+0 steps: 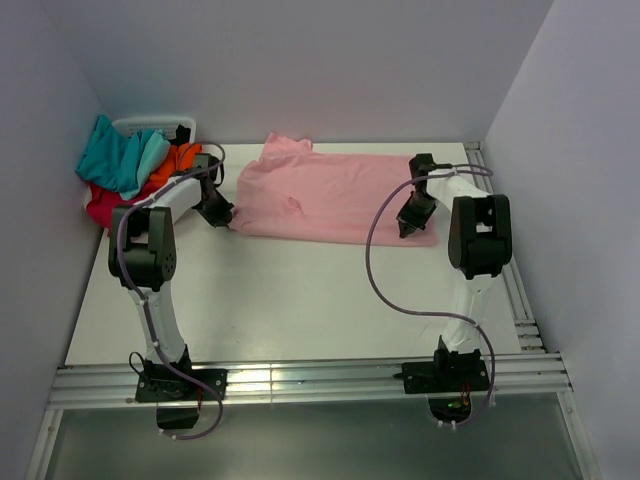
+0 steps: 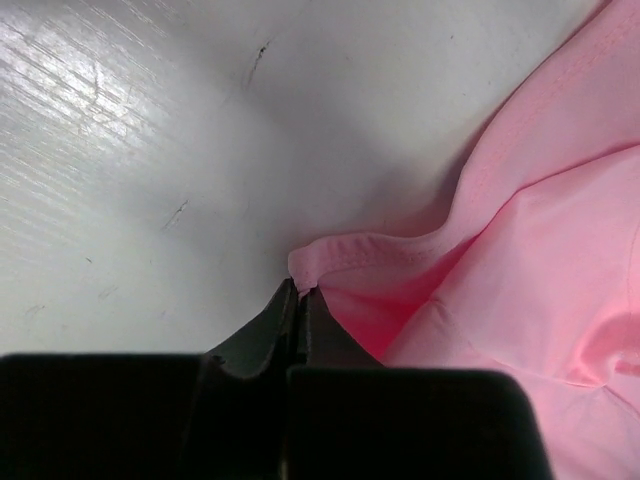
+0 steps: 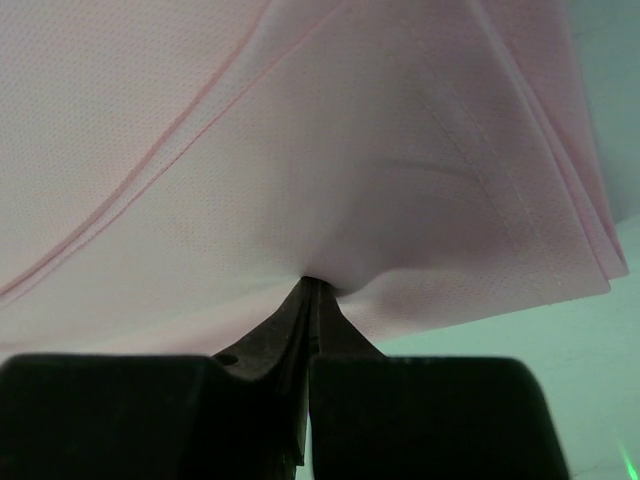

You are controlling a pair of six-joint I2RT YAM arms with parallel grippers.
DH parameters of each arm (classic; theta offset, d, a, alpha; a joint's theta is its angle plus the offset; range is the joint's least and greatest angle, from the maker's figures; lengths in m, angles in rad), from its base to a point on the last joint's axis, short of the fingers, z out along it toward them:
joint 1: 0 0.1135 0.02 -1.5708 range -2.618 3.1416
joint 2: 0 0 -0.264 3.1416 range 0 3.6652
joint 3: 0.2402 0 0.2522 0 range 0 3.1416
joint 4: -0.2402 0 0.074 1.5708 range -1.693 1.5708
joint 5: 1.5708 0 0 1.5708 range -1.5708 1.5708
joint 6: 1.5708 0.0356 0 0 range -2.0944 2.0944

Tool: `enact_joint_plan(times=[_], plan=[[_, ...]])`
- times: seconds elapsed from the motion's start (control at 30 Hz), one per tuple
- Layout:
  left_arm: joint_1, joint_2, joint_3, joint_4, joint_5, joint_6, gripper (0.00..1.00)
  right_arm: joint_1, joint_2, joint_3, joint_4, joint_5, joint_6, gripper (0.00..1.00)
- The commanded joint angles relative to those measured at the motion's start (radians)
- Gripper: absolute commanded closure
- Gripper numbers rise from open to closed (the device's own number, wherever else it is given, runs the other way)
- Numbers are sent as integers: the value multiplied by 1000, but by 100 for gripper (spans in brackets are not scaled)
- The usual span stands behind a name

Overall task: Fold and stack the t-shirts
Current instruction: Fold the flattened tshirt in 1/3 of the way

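Observation:
A light pink t-shirt point(image 1: 320, 195) lies spread across the back of the table, partly folded. My left gripper point(image 1: 222, 218) is shut on its near left corner; in the left wrist view the hem point(image 2: 370, 250) is pinched at the tips of my left gripper point(image 2: 302, 290). My right gripper point(image 1: 408, 228) is shut on the near right edge of the pink t-shirt point(image 3: 300, 150), the cloth puckering at the tips of my right gripper point(image 3: 310, 282). Teal point(image 1: 118, 155), orange point(image 1: 178, 160) and crimson red point(image 1: 105, 205) t-shirts lie heaped at the back left.
A white basket point(image 1: 155, 127) holds the heap of t-shirts in the back left corner. Walls close in the table on the left, back and right. A metal rail point(image 1: 300, 380) runs along the near edge, with both arm bases on it.

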Motion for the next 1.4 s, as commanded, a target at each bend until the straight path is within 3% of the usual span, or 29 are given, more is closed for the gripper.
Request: enact_joint_plan(times=[0.0, 0.3, 0.67, 0.73, 0.77, 0.8, 0.83, 0.87, 0.97, 1.1, 1.3, 1.33, 1.37], plan=[[3, -32, 28, -47, -55, 50, 100, -39, 3, -30, 14, 72, 5, 100], [0, -170, -165, -53, 8, 56, 100, -80, -98, -124, -24, 98, -8, 100], [-93, -403, -334, -170, 42, 32, 99, -80, -337, -271, -142, 134, 23, 100], [-93, -440, -335, -194, 42, 38, 85, -79, -377, -273, -170, 120, 24, 100], [-93, -449, -325, -231, 42, 42, 54, -79, -412, -267, -179, 114, 26, 93], [-93, -461, -312, -248, 42, 44, 32, -79, -429, -253, -208, 117, 26, 75], [-93, -483, -271, -269, 68, 48, 1, -79, -460, -215, -219, 118, 29, 27], [-92, -492, -237, -318, 64, 48, 0, -80, -469, -189, -233, 118, 31, 4], [-87, -489, -43, -417, 56, 53, 1, -80, -472, -29, -303, 138, 28, 0], [-12, -390, 194, -385, 64, 84, 1, -79, -430, 178, -365, 132, 5, 0], [63, -26, 532, -126, 235, 113, 1, -80, -420, 172, -345, 114, -14, 0], [65, 121, 711, -138, 257, 117, 1, -79, -437, 158, -339, 115, -15, 0], [66, 191, 778, -120, 293, 118, 1, -80, -446, 144, -336, 126, -15, 0]])
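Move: The left fingers are already shut on the t-shirt's near left corner; bare table for it lies about 14 cm back and 2 cm right. The sleeve lump juts about 15 cm right and 24 cm forward, the clothes pile about 24 cm left and 14 cm forward. The right fingers, shut, touch the cloth, its near right corner about 10 cm right and 2 cm back; their bare spot is some 10 cm back and 4 cm right, just below. Pinching the near left corner, the left hand drags the t-shirt back about 14 cm over the table, while the right, fingers shut and pressing down on the cloth, slides right, then back some 10 cm. Both then open wide and let the shirt go, rising roughly 20 cm and swinging forward again, the left much farther, with fingertips tilting outward. ##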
